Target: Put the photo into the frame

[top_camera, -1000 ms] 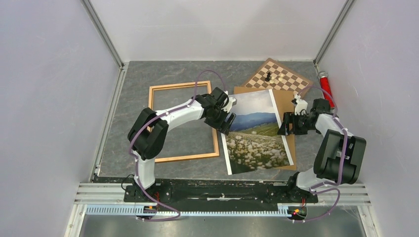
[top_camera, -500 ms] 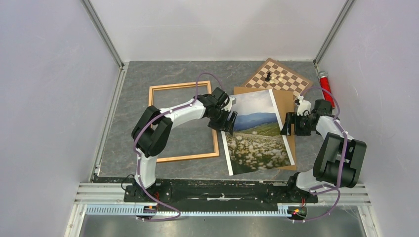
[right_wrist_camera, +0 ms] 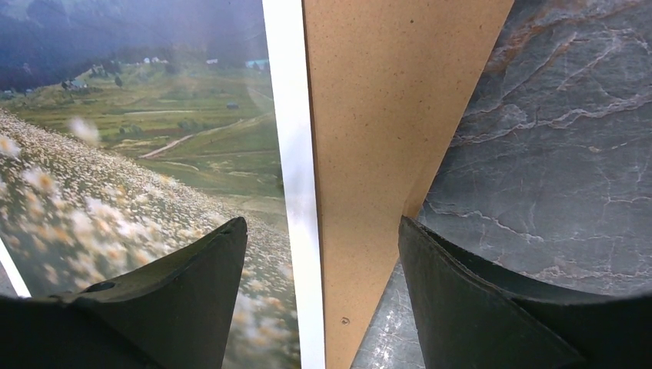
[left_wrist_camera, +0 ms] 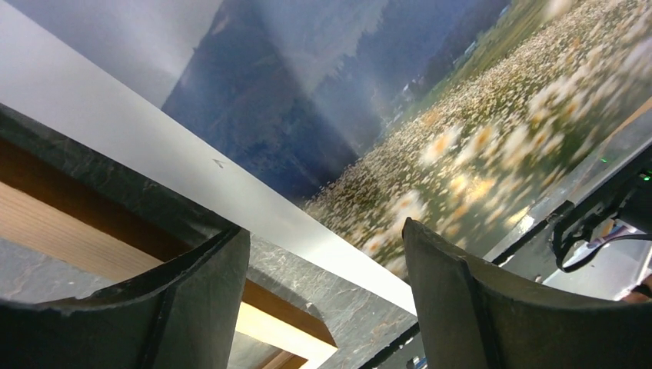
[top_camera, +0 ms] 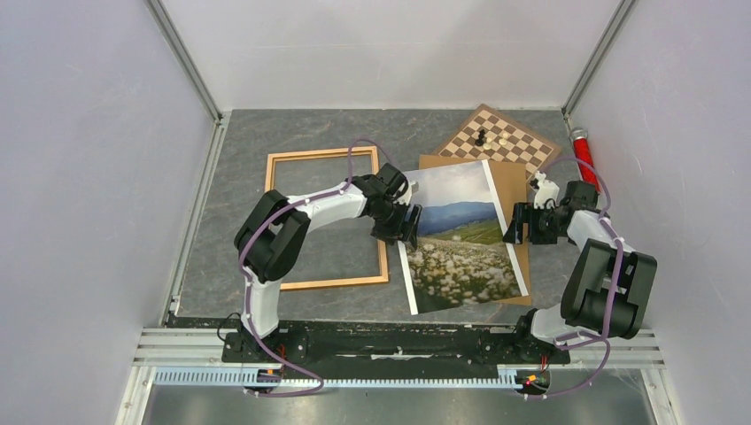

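The photo [top_camera: 460, 239], a print of blue mountains and a flowered meadow, lies face up right of centre on a brown backing board [top_camera: 511, 181]. The light wooden frame [top_camera: 319, 154] lies flat to its left. My left gripper [top_camera: 403, 226] hovers open over the photo's left white border, between the frame's right rail and the print. In the left wrist view the photo [left_wrist_camera: 384, 100] and the frame's rail [left_wrist_camera: 284, 323] show between the spread fingers [left_wrist_camera: 192, 307]. My right gripper [top_camera: 518, 223] stands open over the photo's right edge. In the right wrist view its jaws straddle the photo [right_wrist_camera: 115, 154] and board [right_wrist_camera: 377, 115].
A chessboard [top_camera: 500, 142] with a few pieces lies at the back right, partly under the backing board. A red cylinder [top_camera: 582, 155] rests by the right wall. White walls close in the dark stone-patterned table [top_camera: 230, 195] on three sides.
My left gripper has slid a little toward the near side along the photo's left edge. The right gripper has shifted slightly to the right. The photo has not moved.
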`<control>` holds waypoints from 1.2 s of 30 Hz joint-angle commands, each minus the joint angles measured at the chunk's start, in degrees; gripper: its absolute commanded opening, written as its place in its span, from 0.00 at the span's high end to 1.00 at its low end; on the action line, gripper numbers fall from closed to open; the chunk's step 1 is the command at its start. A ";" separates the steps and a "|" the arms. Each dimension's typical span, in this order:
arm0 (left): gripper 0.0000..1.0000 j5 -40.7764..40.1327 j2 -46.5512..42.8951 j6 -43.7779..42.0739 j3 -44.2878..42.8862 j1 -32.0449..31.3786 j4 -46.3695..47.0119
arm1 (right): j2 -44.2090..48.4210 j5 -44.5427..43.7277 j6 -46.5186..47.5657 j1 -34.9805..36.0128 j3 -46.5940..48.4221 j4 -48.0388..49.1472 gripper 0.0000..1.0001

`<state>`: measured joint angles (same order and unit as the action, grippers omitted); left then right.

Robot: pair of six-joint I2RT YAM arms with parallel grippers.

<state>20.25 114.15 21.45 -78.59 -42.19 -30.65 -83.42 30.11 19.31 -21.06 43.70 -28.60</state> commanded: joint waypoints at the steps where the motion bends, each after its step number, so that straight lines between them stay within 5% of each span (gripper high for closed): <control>1: 0.22 3.54 -2.51 3.85 2.48 0.01 4.10 | -0.71 2.93 1.36 1.05 -2.90 -1.56 0.25; 10: 0.29 10.20 -2.15 3.29 5.57 1.19 11.84 | 0.00 5.49 2.63 3.20 -3.23 -1.82 0.26; 24: 0.56 7.54 -6.16 -0.74 6.98 4.22 14.53 | -0.37 1.94 2.28 3.20 -3.38 -0.94 0.28; 36: 0.68 10.03 -5.16 -1.02 6.87 5.28 20.98 | -0.11 -0.83 2.06 3.20 -3.01 -0.86 0.29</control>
<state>27.64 110.15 22.37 -71.48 -36.93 -14.90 -82.43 32.05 21.41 -18.31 42.17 -28.08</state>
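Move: Left hand: the photo's middle lies about 14 cm to its right and 1 cm ahead, some 2 cm lower, its left white border right at the fingers. The frame's middle is about 17 cm to the left and 5 cm ahead; the backing board's middle is about 18 cm to the right and 2 cm ahead. From the right hand, the photo's middle is about 14 cm left and 1 cm ahead; the chessboard is some 23 cm ahead and 4 cm left. Bring the left gripper just over 1 cm right onto the photo's left white border, tilting the fingers about 10 degrees flatter towards the right, and start closing them from wide open around that edge. Still closing, carry the edge about 4 cm forward and 2 cm up. Meanwhile shift the open right gripper about 2 cm left over the photo's right border and keep it there. ##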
